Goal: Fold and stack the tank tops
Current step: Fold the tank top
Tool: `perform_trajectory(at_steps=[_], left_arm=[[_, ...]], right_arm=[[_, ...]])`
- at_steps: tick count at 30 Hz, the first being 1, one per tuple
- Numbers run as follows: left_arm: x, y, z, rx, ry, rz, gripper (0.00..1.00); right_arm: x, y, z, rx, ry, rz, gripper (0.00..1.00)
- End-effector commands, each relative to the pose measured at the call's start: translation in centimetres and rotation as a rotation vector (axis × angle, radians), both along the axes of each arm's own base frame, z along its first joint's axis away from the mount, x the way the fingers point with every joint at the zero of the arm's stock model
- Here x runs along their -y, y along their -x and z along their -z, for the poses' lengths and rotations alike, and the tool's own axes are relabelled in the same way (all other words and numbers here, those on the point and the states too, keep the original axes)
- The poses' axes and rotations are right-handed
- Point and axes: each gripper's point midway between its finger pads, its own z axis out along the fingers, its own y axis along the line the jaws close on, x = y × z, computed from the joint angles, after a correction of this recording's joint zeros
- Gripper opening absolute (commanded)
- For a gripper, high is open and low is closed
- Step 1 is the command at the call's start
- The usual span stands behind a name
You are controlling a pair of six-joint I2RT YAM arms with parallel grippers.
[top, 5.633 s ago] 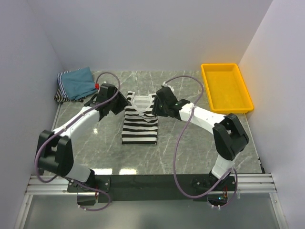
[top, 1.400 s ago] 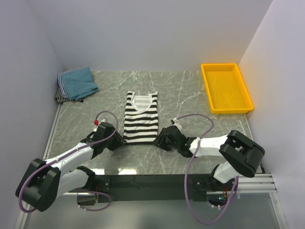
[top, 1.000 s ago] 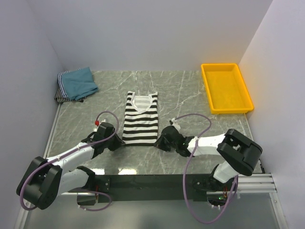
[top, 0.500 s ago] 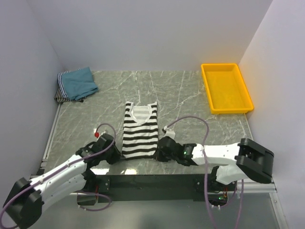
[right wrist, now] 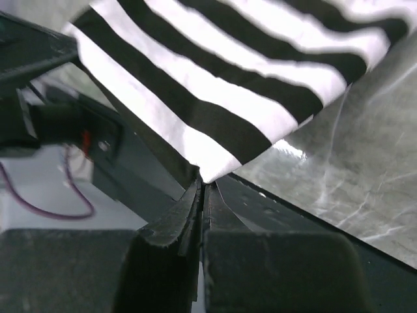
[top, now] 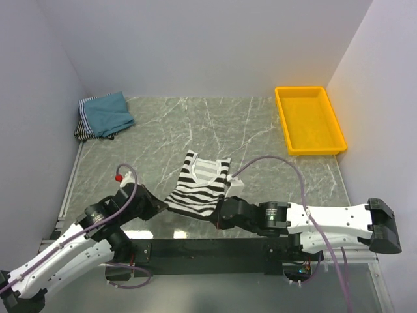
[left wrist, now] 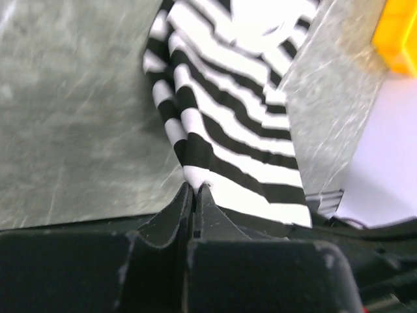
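Note:
The black-and-white striped tank top (top: pixel 199 188) hangs lifted near the table's front edge, its neckline end trailing toward the back. My left gripper (top: pixel 163 204) is shut on its bottom left corner, and my right gripper (top: pixel 220 217) is shut on its bottom right corner. In the left wrist view the striped cloth (left wrist: pixel 225 124) runs away from the pinched fingers (left wrist: pixel 184 202). The right wrist view shows a white corner of the cloth (right wrist: pixel 215 91) clamped between my fingers (right wrist: pixel 195 202). A teal-blue tank top (top: pixel 107 113) lies folded at the back left on a finely striped one (top: pixel 83 130).
A yellow plastic tray (top: pixel 308 120) stands at the back right against the wall. White walls close in the marble table (top: pixel 260 137) on three sides. The black mounting rail (top: pixel 208 249) runs along the front edge under the arms.
Both grippers have pulled back toward the front edge, lifting the striped top's bottom hem off the table. The top now sits nearer and skewed, its neckline dragged forward.

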Motion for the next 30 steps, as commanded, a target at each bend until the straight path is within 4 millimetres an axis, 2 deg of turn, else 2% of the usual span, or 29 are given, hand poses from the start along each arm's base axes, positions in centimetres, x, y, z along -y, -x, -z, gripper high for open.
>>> perform_trajectory(at_steps=[1, 3, 4, 5, 7, 8, 10, 11, 12, 13, 14, 16, 17, 18, 19, 21, 22, 24, 25, 26, 28, 29, 30], left_arm=[[-0.2, -2.3, -2.4, 0.090, -0.055, -0.042, 0.01], [0.1, -4.4, -4.7, 0.171, -0.060, -0.078, 0.01], [0.5, -5.2, -5.0, 0.182, -0.074, -0.083, 0.01], [0.7, -6.2, -6.4, 0.227, -0.080, -0.091, 0.01], [1.8, -8.0, -7.4, 0.266, -0.077, -0.104, 0.01], [2.3, -8.7, -8.3, 0.294, -0.078, -0.099, 0.01], [3.4, -10.8, -8.7, 0.316, -0.075, -0.111, 0.01], [3.9, -11.7, -9.3, 0.331, -0.063, -0.115, 0.01], [4.4, -12.3, -9.3, 0.333, -0.057, -0.108, 0.01], [4.5, -13.5, -8.2, 0.312, -0.084, -0.122, 0.00], [4.9, -14.5, -8.9, 0.320, -0.064, -0.136, 0.01], [5.3, -16.3, -7.9, 0.297, -0.069, -0.147, 0.01], [5.8, -17.2, -8.8, 0.324, -0.051, -0.153, 0.01], [5.8, -18.0, -8.9, 0.330, -0.047, -0.160, 0.01], [6.1, -18.9, -8.1, 0.321, -0.065, -0.159, 0.01], [6.5, -20.4, -8.8, 0.335, -0.062, -0.168, 0.01], [6.5, -21.4, -7.6, 0.315, -0.083, -0.171, 0.01], [7.0, -22.8, -7.9, 0.323, -0.084, -0.166, 0.01], [7.0, -23.8, -6.6, 0.306, -0.105, -0.162, 0.01], [7.5, -24.4, -6.9, 0.309, -0.090, -0.147, 0.01], [7.9, -25.7, -5.4, 0.290, -0.105, -0.141, 0.01], [8.4, -26.3, -5.5, 0.295, -0.099, -0.121, 0.00], [8.5, -27.1, -4.0, 0.271, -0.114, -0.113, 0.01]], right_arm=[[0.9, -2.6, -3.8, 0.097, 0.005, 0.100, 0.00], [1.1, -3.9, -4.5, 0.119, 0.030, 0.121, 0.00], [1.7, -5.5, -4.6, 0.129, 0.043, 0.155, 0.00], [1.4, -5.9, -4.8, 0.119, 0.027, 0.148, 0.00], [2.0, -8.2, -5.2, 0.136, 0.010, 0.192, 0.00], [2.3, -8.9, -5.1, 0.136, 0.008, 0.204, 0.00], [2.6, -9.9, -5.2, 0.141, -0.001, 0.207, 0.00], [3.2, -11.1, -5.0, 0.143, 0.005, 0.238, 0.00], [3.5, -11.7, -5.0, 0.145, 0.007, 0.248, 0.00], [3.6, -12.1, -4.8, 0.141, 0.011, 0.239, 0.00], [4.2, -13.2, -4.4, 0.138, 0.025, 0.265, 0.00], [4.5, -14.2, -4.0, 0.130, 0.027, 0.261, 0.00], [4.4, -14.8, -3.7, 0.123, 0.022, 0.264, 0.00], [5.1, -16.0, -3.4, 0.121, 0.022, 0.293, 0.00], [4.8, -16.4, -3.4, 0.124, 0.009, 0.282, 0.00], [5.4, -18.0, -2.4, 0.107, 0.032, 0.308, 0.00], [5.7, -18.6, -2.0, 0.104, 0.045, 0.314, 0.00], [5.5, -19.6, -1.3, 0.089, 0.036, 0.308, 0.00], [6.0, -20.6, -1.2, 0.092, 0.032, 0.328, 0.00], [6.0, -21.1, -0.5, 0.080, 0.044, 0.329, 0.00], [6.7, -22.5, 0.1, 0.073, 0.050, 0.351, 0.00], [6.8, -23.0, 0.9, 0.056, 0.061, 0.352, 0.00], [6.9, -23.4, 1.2, 0.048, 0.061, 0.354, 0.00]])
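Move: I hold the striped tank top's hem with both hands, some 11 cm over the table. Its left shoulder strap lies about 24 cm ahead of my left hand and 8 cm to its right; the neckline is roughly 18 cm ahead and 15 cm right. From my right hand, the right shoulder strap is some 25 cm ahead and 5 cm right, the neckline 22 cm ahead and 1 cm left. Keeping both hem corners pinched, I sweep them forward together towards the shoulder straps, over 20 cm and drifting about 7 cm to my right. Both hands first rise 4 to 5 cm, then ease down, the right one sinking more; meanwhile my right wrist turns some 20 degrees clockwise and my left fingers tip up slightly. ##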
